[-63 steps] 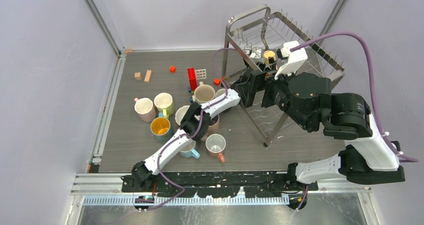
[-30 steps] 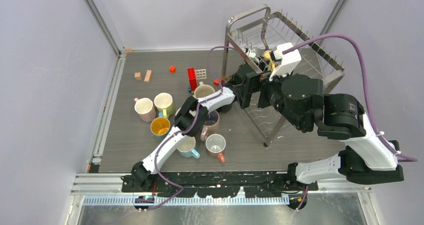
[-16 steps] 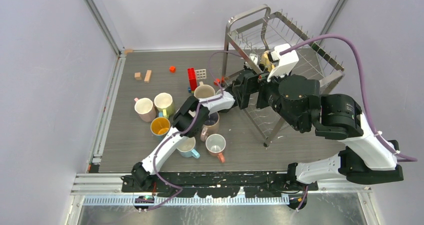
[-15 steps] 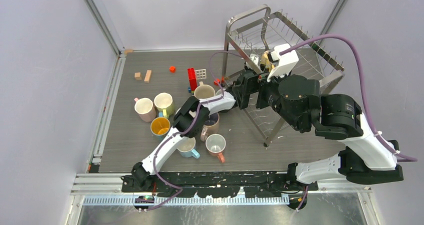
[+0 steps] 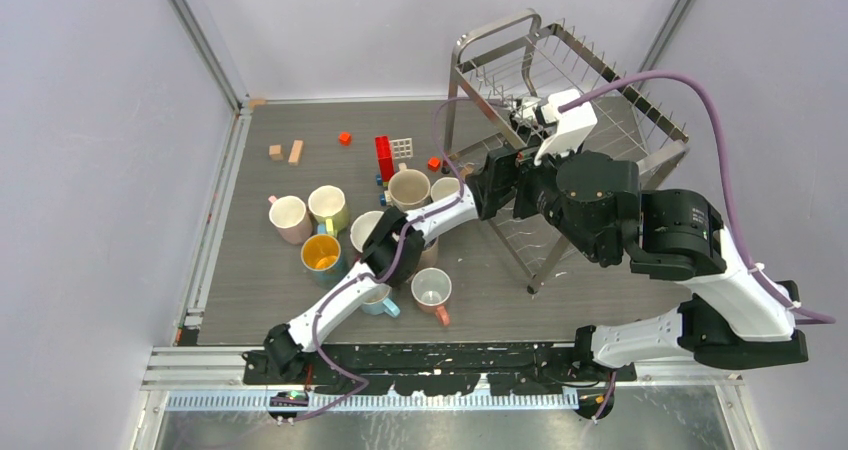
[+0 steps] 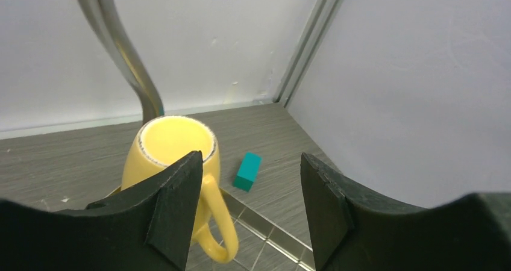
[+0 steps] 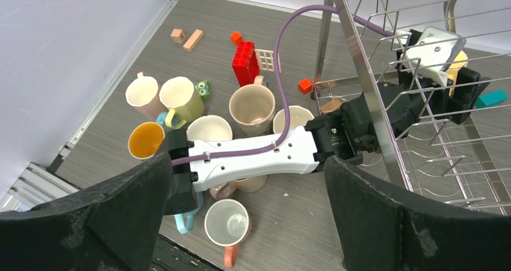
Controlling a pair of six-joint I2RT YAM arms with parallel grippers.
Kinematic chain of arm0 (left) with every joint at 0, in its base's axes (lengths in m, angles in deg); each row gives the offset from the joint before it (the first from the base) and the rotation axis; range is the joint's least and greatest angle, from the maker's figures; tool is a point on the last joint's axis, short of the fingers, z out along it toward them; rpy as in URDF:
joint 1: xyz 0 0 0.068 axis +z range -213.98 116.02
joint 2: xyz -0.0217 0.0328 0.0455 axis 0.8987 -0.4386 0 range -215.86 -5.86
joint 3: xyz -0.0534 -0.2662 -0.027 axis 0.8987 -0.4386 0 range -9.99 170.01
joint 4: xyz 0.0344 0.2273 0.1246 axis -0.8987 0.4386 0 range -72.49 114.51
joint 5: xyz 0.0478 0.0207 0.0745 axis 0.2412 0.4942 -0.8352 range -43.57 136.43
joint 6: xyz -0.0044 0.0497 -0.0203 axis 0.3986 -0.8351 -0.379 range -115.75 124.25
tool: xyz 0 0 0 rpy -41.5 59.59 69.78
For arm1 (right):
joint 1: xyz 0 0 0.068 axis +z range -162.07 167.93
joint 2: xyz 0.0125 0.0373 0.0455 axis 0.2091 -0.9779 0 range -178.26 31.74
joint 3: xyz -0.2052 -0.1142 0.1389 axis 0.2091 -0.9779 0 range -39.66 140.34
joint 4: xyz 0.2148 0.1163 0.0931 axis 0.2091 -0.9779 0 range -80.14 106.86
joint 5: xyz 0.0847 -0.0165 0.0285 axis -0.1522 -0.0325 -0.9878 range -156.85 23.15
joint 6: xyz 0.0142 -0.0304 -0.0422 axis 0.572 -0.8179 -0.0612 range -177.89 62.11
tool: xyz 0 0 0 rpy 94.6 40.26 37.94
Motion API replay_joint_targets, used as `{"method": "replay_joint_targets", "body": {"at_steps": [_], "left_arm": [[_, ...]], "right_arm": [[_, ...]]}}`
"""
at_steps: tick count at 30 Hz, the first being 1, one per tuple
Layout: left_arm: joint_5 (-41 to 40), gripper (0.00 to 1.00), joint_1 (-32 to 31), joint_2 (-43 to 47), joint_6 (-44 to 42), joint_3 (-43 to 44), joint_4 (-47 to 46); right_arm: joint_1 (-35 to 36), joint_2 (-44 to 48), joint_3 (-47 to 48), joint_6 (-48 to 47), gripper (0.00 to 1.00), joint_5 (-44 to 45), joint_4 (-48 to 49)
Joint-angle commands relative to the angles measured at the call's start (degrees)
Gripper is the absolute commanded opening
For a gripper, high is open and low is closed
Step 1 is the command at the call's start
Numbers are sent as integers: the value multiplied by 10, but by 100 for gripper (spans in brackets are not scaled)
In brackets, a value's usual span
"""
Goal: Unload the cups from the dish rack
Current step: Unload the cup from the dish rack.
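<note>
A pale yellow cup point(image 6: 172, 153) stands inside the dish rack point(image 5: 560, 60) on its lower wire floor, its handle pointing toward the camera. My left gripper point(image 6: 250, 180) is open. Its left finger point(image 6: 175, 211) sits in front of the cup's body, and the handle lies just inside the jaws without being pinched. From the right wrist view, the left gripper point(image 7: 449, 81) reaches in between the rack's wires beside the yellow cup point(image 7: 459, 63). My right gripper point(image 7: 248, 162) hangs open high above the left arm, holding nothing. Several cups point(image 5: 327, 208) stand on the table left of the rack.
A teal block point(image 6: 247, 170) lies on the table just past the rack's base rail. A red brick tower point(image 5: 384, 157), a white grid piece point(image 5: 402, 148), wooden blocks point(image 5: 285, 152) and small red blocks lie behind the cups. Grey walls close in the back and sides.
The left jaws have spread wider at the yellow cup. The left arm's elbow has swung right and nearer. The right arm has barely moved, the left gripper now covering the cup from above.
</note>
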Motion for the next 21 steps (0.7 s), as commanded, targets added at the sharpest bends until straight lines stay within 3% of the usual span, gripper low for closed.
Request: {"method": "replay_joint_targets", "body": {"at_steps": [1, 10, 21], "left_arm": [[-54, 62, 2, -49, -22, 60, 48], [-46, 62, 3, -102, -17, 114, 48], [-97, 57, 3, -73, -19, 61, 48]], "right_arm": [[0, 19, -8, 3, 100, 10, 19], [1, 26, -18, 3, 100, 12, 20], [1, 36, -32, 0, 100, 16, 27]]}}
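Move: The yellow cup stands on the rack's lower shelf, about 8 cm ahead of the left hand, some 3 cm to its left and roughly 7 cm below it, with its handle on the side nearer the gripper. The teal block lies on the table about 9 cm ahead of this hand, 7 cm to its right and 13 cm down. From the right hand, the yellow cup is some 40 cm ahead, 15 cm to the right and 30 cm below. Bring the left gripper almost straight down, about 9 cm, quickly at first and then easing off, so that the fingers sink towards the level of the yellow cup and its handle. Let the hand roll a little as it sinks, left side up by 5 to 10 degrees, and keep the fingers a bit over half open, just short of the cup. ##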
